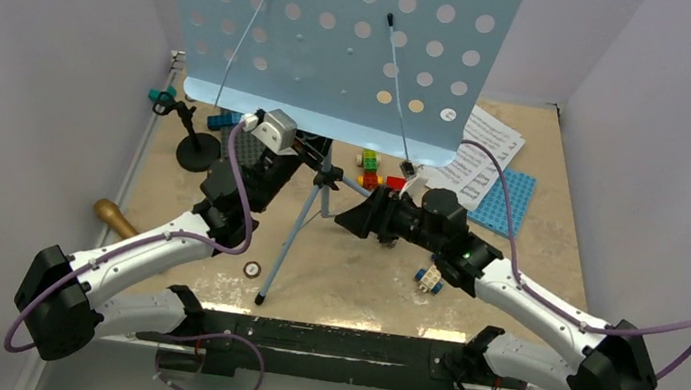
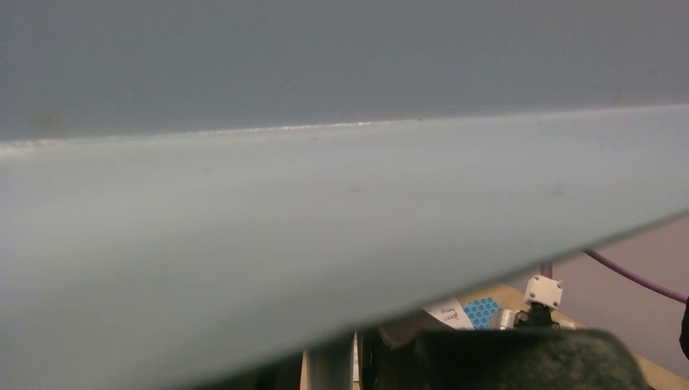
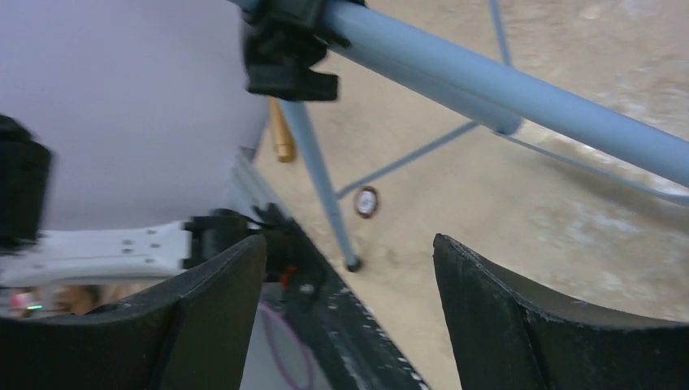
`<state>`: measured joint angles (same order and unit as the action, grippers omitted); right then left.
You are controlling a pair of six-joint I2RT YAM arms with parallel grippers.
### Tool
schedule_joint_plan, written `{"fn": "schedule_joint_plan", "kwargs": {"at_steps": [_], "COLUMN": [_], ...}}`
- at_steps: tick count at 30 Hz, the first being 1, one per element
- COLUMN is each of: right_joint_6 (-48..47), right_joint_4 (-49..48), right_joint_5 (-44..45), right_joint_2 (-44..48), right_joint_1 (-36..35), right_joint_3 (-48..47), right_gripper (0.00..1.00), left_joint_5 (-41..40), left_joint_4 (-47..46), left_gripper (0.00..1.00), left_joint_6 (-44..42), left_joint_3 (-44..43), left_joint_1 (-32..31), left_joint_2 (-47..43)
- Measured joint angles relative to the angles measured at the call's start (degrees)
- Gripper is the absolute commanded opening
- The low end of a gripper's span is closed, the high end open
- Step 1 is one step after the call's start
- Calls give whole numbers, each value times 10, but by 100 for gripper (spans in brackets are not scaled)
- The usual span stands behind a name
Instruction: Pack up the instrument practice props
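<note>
The light-blue perforated music stand [image 1: 343, 33] stands upright on its tripod at the table's middle. My left gripper [image 1: 310, 153] sits under its desk at the post and looks shut on it. The desk's underside [image 2: 325, 203] fills the left wrist view, with the post [image 2: 329, 370] beside a dark finger [image 2: 504, 357]. My right gripper [image 1: 347, 217] is open just right of the post, holding nothing. In its wrist view the blue tube [image 3: 487, 81] and black clamp [image 3: 284, 49] lie beyond the right gripper [image 3: 349, 268]. Sheet music [image 1: 480, 155] lies back right, the black mic stand [image 1: 196, 148] back left, and the gold-brown microphone [image 1: 115, 217] at the left edge.
A blue baseplate [image 1: 505, 202] lies right of the sheet music. Coloured bricks [image 1: 370, 168] sit behind the post, with another brick [image 1: 428, 279] beside my right arm. A small ring [image 1: 252, 268] lies near a tripod foot [image 1: 261, 298]. Grey walls close in three sides.
</note>
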<state>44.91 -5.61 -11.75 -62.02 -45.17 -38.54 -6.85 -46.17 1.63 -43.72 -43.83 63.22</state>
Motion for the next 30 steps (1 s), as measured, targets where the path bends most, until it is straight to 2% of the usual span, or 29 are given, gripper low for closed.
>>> {"fn": "schedule_joint_plan", "kwargs": {"at_steps": [5,9,13,16,20,27,30], "right_joint_6": [138,225,288,335,375,400,406], "right_joint_4": [-108,-164,-212,-259,-289,-304,-304], "right_joint_5": [-101,-162,-196,-215,-234,-238,-240], "right_joint_2": [-33,-104,-162,-198,-228,-230,-231], "right_joint_1": [54,83,89,90,92,95,96], "right_joint_3": [-1,-34,-62,-62,-63,-64,-64], "right_gripper": [78,74,69,60,50,47,36], "left_joint_5": [-4,-7,-8,-7,-7,-6,-5], "left_joint_4": [-1,-4,-6,-11,-18,-31,-34], "left_gripper": [0,0,0,0,0,0,0], "left_joint_6": [-6,-11,-14,-18,-28,-33,-33], "left_joint_3": [0,1,2,5,9,21,22], "left_joint_1": [-3,-6,-6,-8,-10,-12,-13], "left_joint_2": [0,0,0,0,-1,-9,-9]}}
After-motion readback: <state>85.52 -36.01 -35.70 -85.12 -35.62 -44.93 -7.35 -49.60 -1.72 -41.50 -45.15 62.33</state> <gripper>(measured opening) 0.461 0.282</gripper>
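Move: The black collar of the music stand lies about 5 cm ahead of my open right hand, some 6 cm to its left and 5 cm higher. On the table about 18 cm below that hand are the red-headed hammer, roughly 5 cm ahead and 9 cm to the right, and the wheeled toy, about 17 cm right and 5 cm back. From my left hand the collar is some 12 cm straight down the pole. I bring my right hand up, forward and left to the stand's collar, about 5 cm each way, rising first. As it goes I roll the wrist some 40 degrees, until the fingers point almost level to the left, and narrow them by roughly a third of their range around the collar's lower black lug. My left hand keeps its pinch on the pole under the tray, easing back barely a centimetre. ##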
